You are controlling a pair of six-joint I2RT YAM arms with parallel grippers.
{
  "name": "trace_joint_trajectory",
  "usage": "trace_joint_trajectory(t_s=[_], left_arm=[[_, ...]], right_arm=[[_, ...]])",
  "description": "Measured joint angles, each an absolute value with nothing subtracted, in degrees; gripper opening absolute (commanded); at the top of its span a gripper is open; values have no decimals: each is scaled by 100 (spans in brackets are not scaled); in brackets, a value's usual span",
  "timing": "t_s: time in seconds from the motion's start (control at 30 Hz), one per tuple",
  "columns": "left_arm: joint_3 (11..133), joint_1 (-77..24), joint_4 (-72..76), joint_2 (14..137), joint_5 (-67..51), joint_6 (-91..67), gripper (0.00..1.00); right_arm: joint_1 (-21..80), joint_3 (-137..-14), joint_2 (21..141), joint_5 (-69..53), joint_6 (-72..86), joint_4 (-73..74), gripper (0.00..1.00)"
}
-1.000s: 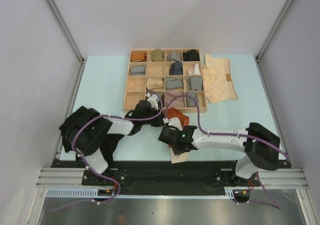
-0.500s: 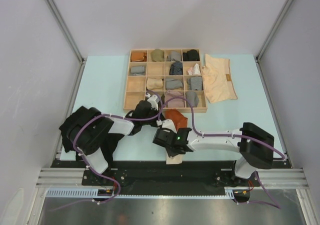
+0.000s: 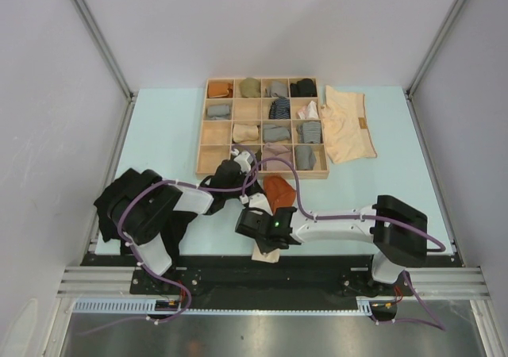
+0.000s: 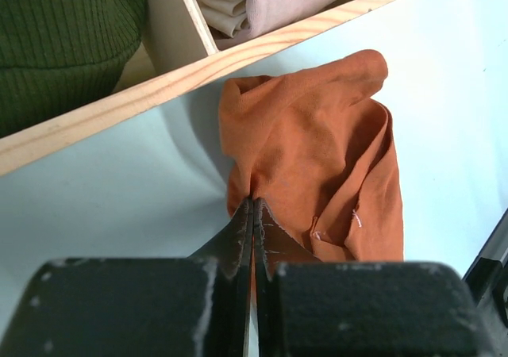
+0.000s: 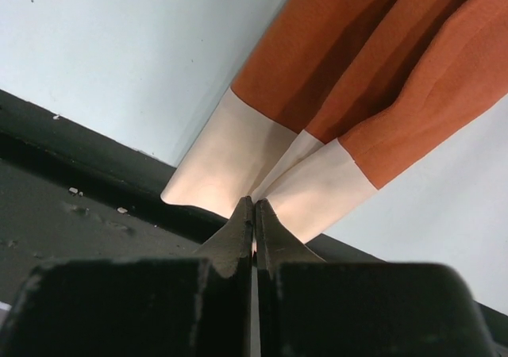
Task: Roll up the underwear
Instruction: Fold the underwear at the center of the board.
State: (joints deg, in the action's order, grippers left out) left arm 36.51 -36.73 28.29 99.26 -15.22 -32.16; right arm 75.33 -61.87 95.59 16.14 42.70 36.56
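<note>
The rust-orange underwear [image 3: 279, 190] lies stretched from just in front of the tray toward the table's near edge. Its cream waistband [image 3: 267, 251] hangs over the black front rail. My left gripper [image 3: 258, 192] is shut on the far, crumpled end of the orange cloth [image 4: 309, 143], with the jaws pressed together on a fold. My right gripper [image 3: 266, 239] is shut on the waistband [image 5: 230, 163], from which pleats of orange fabric [image 5: 381, 63] run away. The cream underwear [image 3: 348, 124] lies flat to the right of the tray. A black cloth [image 3: 176, 228] lies partly hidden under my left arm.
A wooden compartment tray [image 3: 201, 147] holds several small rolled bundles, grey, olive, striped, orange and black. Its front wall [image 4: 159, 87] stands just beyond my left gripper, with an olive knit bundle [image 4: 63, 40] behind it. White enclosure walls stand on both sides.
My left gripper has shut on the orange cloth. My right gripper has moved left and toward the near edge, pulling the waistband along and stretching the garment.
</note>
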Motion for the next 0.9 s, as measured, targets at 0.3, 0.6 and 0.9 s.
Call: trace_joint_trajectory(t_s=[0.3,0.6,0.9], left_arm=[[3712,-3677,2436,9559,-1444,-3236,28],[3647,-3717,2213,9126,-1369,-3218,33],[3148,-3981,2051,9045,-1330,-3468,36]], right_arm=[[7426,-6010,9413,1702,4397,3726,0],[7192,-5474,8774,1691,4547,3767,0],[7194,-5422,8772,1662,4650,3763,0]])
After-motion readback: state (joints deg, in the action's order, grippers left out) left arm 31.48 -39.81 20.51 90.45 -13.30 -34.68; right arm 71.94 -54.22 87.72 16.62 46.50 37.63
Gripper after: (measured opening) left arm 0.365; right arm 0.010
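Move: The left fingers are shut on the underwear's left edge near its far end; the underwear's middle lies about 7 cm back and 4 cm right of that hand, 1 cm lower. Ahead of it in the box, roughly 1 cm higher, sit the pink cloth, 10 cm out and 6 cm right, and the green cloth, 9 cm out and 3 cm left. From the right hand, at the near pale band, the underwear's middle is some 9 cm ahead, 3 cm right and 2 cm lower. The left hand opens to about a third and lets go of the underwear's left edge, rises nearly 4 cm, then swings back about 4 cm and slightly left while sinking to its old height, fingers parted low over the same edge nearer the robot. Meanwhile the right hand, still shut on a tuck of the pale band, draws it about 4 cm to the right close over the table, turning some 5 to 10 degrees clockwise. ##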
